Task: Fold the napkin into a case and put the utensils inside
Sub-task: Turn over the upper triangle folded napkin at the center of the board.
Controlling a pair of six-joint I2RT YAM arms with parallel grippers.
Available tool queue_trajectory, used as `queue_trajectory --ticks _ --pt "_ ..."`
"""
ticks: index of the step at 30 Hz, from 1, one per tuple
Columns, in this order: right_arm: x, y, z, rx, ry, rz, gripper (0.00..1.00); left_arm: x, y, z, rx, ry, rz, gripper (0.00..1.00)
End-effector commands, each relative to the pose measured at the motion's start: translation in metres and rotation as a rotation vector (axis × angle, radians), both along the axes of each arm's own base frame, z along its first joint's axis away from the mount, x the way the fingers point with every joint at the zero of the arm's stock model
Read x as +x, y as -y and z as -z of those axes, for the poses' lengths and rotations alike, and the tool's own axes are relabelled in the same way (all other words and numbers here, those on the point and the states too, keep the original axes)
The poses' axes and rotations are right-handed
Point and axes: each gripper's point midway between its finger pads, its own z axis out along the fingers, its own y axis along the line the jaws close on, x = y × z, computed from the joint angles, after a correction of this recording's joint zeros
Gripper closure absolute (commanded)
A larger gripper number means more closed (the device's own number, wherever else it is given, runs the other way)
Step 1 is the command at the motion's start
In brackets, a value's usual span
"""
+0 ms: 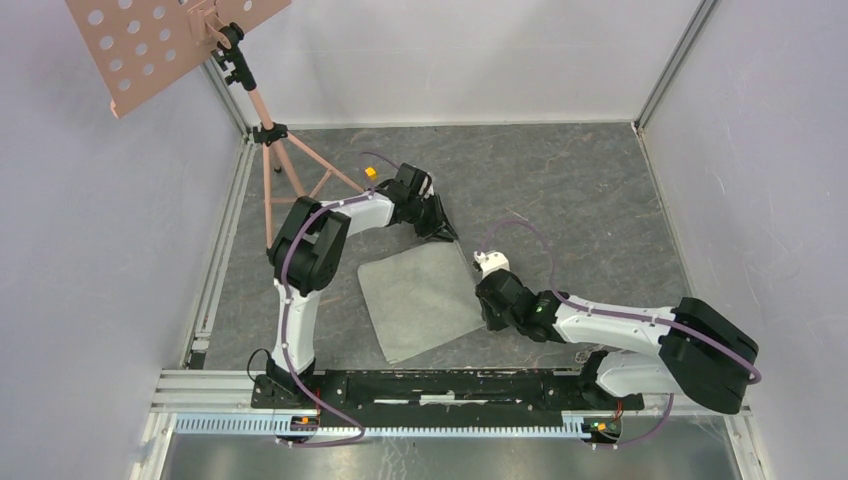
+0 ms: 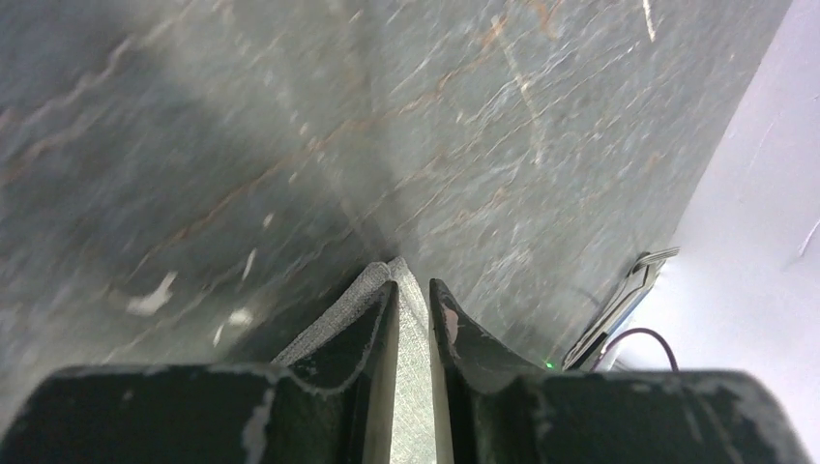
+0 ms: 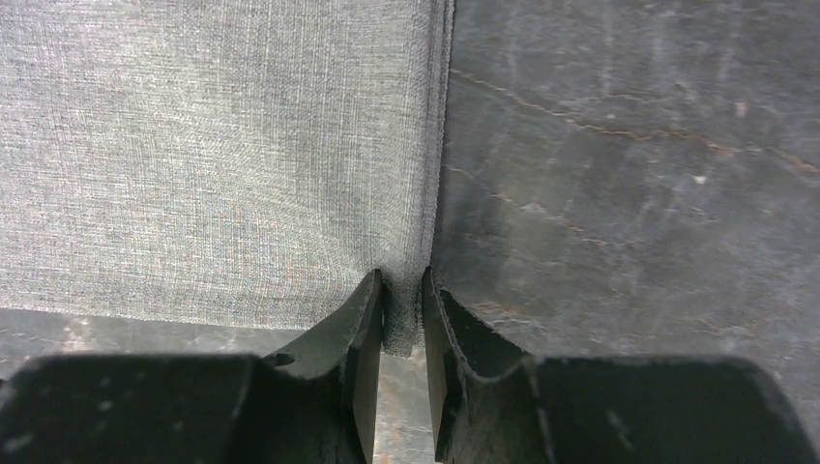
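The napkin (image 1: 420, 300), a pale grey-green cloth, lies spread flat in the middle of the dark table, not folded into a case. My left gripper (image 1: 447, 235) is at its far right corner. In the left wrist view this gripper (image 2: 413, 285) is shut on that corner, with the napkin (image 2: 410, 338) pinched between the fingers. My right gripper (image 1: 485, 318) is at the near right corner. In the right wrist view it (image 3: 401, 275) is shut on the edge of the napkin (image 3: 213, 155). The utensils are out of view.
A pink stand (image 1: 265, 130) with a perforated plate (image 1: 150, 40) rises at the back left. A small yellow cube (image 1: 370, 172) lies behind the left arm. White walls enclose the table, and a metal rail (image 1: 215, 270) runs along its left side.
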Motion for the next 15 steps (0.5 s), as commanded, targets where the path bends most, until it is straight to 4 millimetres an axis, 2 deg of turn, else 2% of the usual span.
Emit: queue_trajectory --ticks 1,4,6,7,8,10,12,13,14,15 --pt "-0.006 0.045 0.019 -0.138 -0.021 0.021 0.73 0.010 0.024 0.006 -0.019 -0.025 0.035 0.75" --pt "-0.002 0.057 0.016 -0.174 -0.012 0.038 0.73 0.014 0.037 -0.004 -0.007 -0.003 0.069 0.74" --pt "0.002 0.062 0.010 -0.191 -0.004 0.040 0.71 0.016 0.044 -0.028 -0.031 0.021 0.090 0.69" --pt "0.006 0.060 0.004 -0.185 0.006 0.034 0.69 0.017 0.044 -0.044 -0.038 0.048 0.097 0.63" --pt "0.010 0.056 -0.004 -0.173 0.018 0.024 0.62 0.016 0.041 -0.058 -0.036 0.073 0.102 0.59" --pt "0.021 0.039 -0.025 -0.121 0.045 -0.004 0.49 0.013 0.029 -0.088 -0.017 0.134 0.109 0.49" --pt "0.037 0.018 -0.044 -0.038 0.069 -0.033 0.43 0.008 0.010 -0.108 -0.008 0.158 0.095 0.41" --pt "0.046 0.007 -0.053 0.009 0.081 -0.039 0.41 0.003 -0.002 -0.111 -0.009 0.153 0.075 0.39" --pt "0.056 -0.001 -0.058 0.048 0.076 -0.041 0.41 0.001 -0.015 -0.122 -0.025 0.168 0.046 0.38" --pt "0.067 -0.009 -0.065 0.084 0.085 -0.044 0.40 -0.005 -0.030 -0.119 -0.024 0.156 0.021 0.37"
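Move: Both grippers already pinch the folded napkin's right-hand side: the left hand at its far right corner, with the napkin's middle about 14 cm back and 7 cm to its left, and the right hand at its near right corner, with that middle some 5 cm ahead and 13 cm to its left, all about level with the fingertips. The yellow block stands some 16 cm ahead and 17 cm to the left of the left hand. Keeping their pinch on the two right-hand corners, both hands drag the napkin to the right together, about 4 cm and slightly forward, the right one level along the board and the left one starting to rise near the end of the pull. Then both open their fingers and come off the cloth: the left lifts quickly, ending about 6 cm above its start while easing back and to the left, and the right rises only some 2 cm, drifting forward and a little left to stay just over its corner. ##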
